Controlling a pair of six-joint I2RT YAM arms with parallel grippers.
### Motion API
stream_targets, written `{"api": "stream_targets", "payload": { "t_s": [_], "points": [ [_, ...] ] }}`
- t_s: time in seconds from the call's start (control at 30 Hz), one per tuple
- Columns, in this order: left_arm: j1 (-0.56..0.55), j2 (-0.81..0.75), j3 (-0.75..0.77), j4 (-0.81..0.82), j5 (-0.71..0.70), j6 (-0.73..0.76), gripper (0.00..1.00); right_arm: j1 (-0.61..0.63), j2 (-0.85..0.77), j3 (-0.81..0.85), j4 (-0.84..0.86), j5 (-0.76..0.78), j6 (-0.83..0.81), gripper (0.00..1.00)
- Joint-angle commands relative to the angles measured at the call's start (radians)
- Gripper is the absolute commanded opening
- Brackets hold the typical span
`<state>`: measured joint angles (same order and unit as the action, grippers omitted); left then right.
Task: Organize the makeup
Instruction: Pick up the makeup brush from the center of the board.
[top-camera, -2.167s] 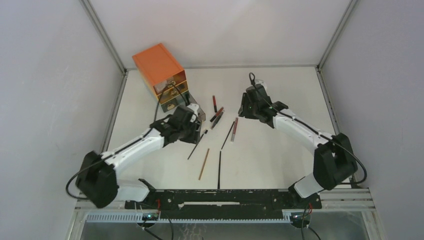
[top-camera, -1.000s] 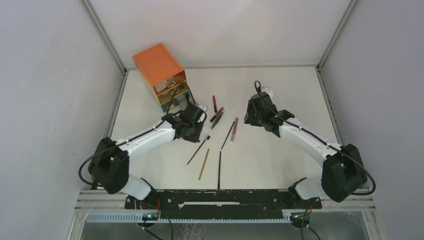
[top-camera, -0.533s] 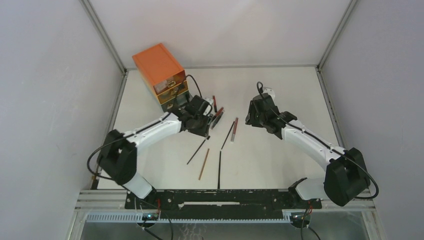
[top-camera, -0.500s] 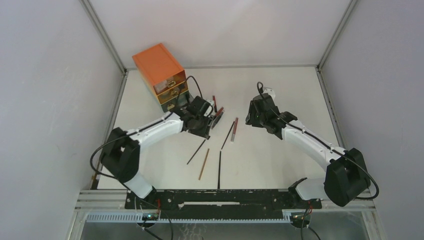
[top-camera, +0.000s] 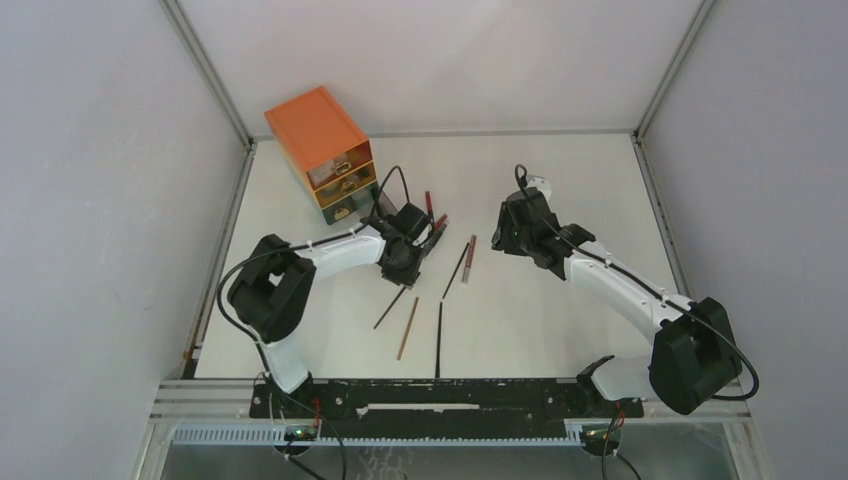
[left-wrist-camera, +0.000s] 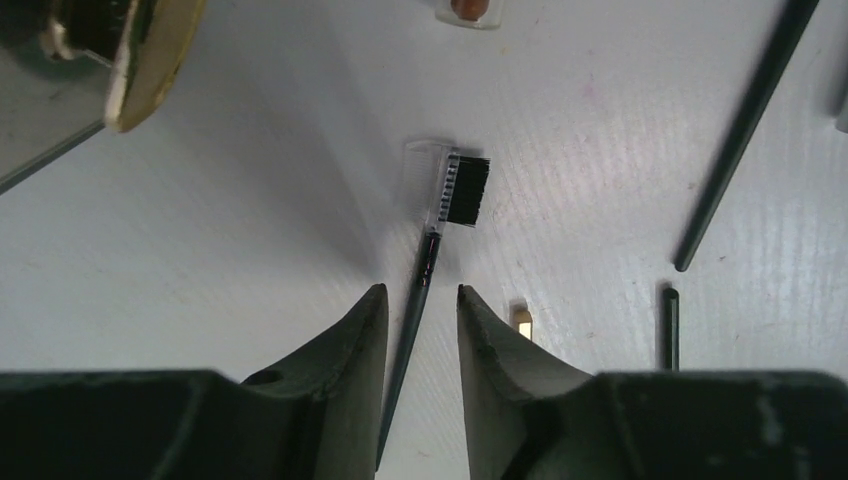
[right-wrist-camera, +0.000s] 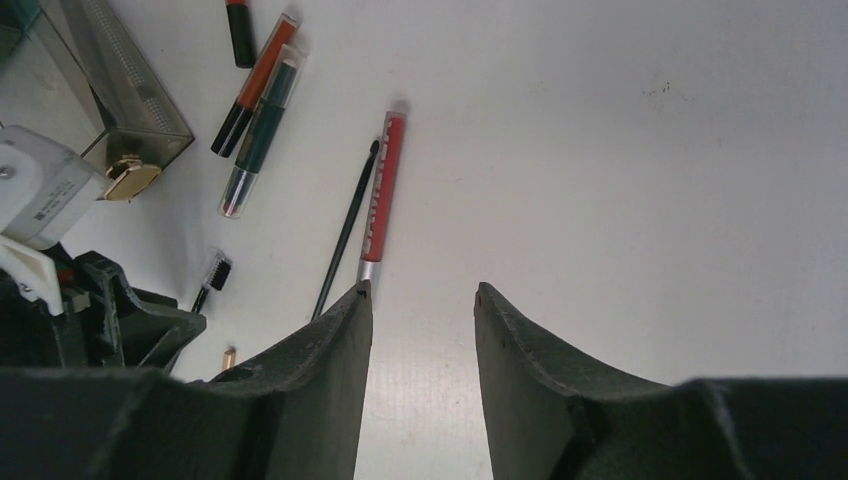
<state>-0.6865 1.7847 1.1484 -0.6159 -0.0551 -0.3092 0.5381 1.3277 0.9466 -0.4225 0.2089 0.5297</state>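
Observation:
The makeup lies loose on the white table: a black brush (left-wrist-camera: 463, 190) with a thin handle, a red pencil (right-wrist-camera: 383, 195), a thin black pencil (right-wrist-camera: 347, 228), a wooden pencil (top-camera: 408, 327) and a long black pencil (top-camera: 439, 338). My left gripper (left-wrist-camera: 420, 291) is open and low over the table. The brush handle runs between its jaws with a gap on each side. My right gripper (right-wrist-camera: 422, 289) is open and holds nothing, just near of the red pencil's silver end. From above, the left gripper (top-camera: 407, 262) and right gripper (top-camera: 505, 236) flank the pencils.
The orange three-drawer box (top-camera: 322, 150) stands at the back left. A clear drawer with a gold knob (right-wrist-camera: 125, 180) sticks out beside my left wrist. An orange-black pencil (right-wrist-camera: 255, 85) and a dark green pencil (right-wrist-camera: 262, 135) lie next to it. Metal frame rails border the table.
My left arm swung right from the box's drawer to the black brush, and its jaws narrowed and came down astride the handle. The right arm has barely moved.

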Motion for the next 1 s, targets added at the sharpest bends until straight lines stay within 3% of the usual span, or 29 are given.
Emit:
{"api": "stream_targets", "payload": {
  "t_s": [0.0, 0.1, 0.17, 0.7, 0.97],
  "points": [
    [-0.008, 0.036, -0.018, 0.005, 0.009, -0.024, 0.33, -0.003, -0.010, 0.001, 0.028, 0.011, 0.013, 0.50],
    [-0.007, 0.051, -0.020, 0.003, -0.009, -0.034, 0.10, -0.003, -0.011, 0.001, 0.023, 0.012, 0.014, 0.50],
    [-0.007, 0.049, -0.019, 0.001, -0.020, -0.036, 0.04, -0.003, -0.013, 0.001, 0.022, 0.015, 0.013, 0.50],
    [-0.005, -0.229, 0.073, -0.153, -0.036, 0.007, 0.00, -0.003, -0.020, -0.006, 0.028, 0.012, 0.017, 0.49],
    [0.132, -0.197, 0.214, -0.110, -0.031, -0.164, 0.00, -0.003, -0.045, -0.009, 0.016, 0.024, 0.015, 0.49]
  ]
}}
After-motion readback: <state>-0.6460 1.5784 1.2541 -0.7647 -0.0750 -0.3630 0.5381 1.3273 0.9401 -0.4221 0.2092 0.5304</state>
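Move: The makeup brush lies just under the left hand's open fingers, its middle about 3 cm back, 2 cm left and 1 cm down, its comb head ahead. Of its neighbours, the tan pencil's middle is some 9 cm back and level sideways; the slim dark brush is about 2 cm ahead and 9 cm right, both also 1 cm down. From the right hand the makeup brush is roughly 6 cm back, 20 cm left and 12 cm lower. The left hand sinks 1 cm, pinches the makeup brush's handle behind its head, then lifts about 10 cm. ##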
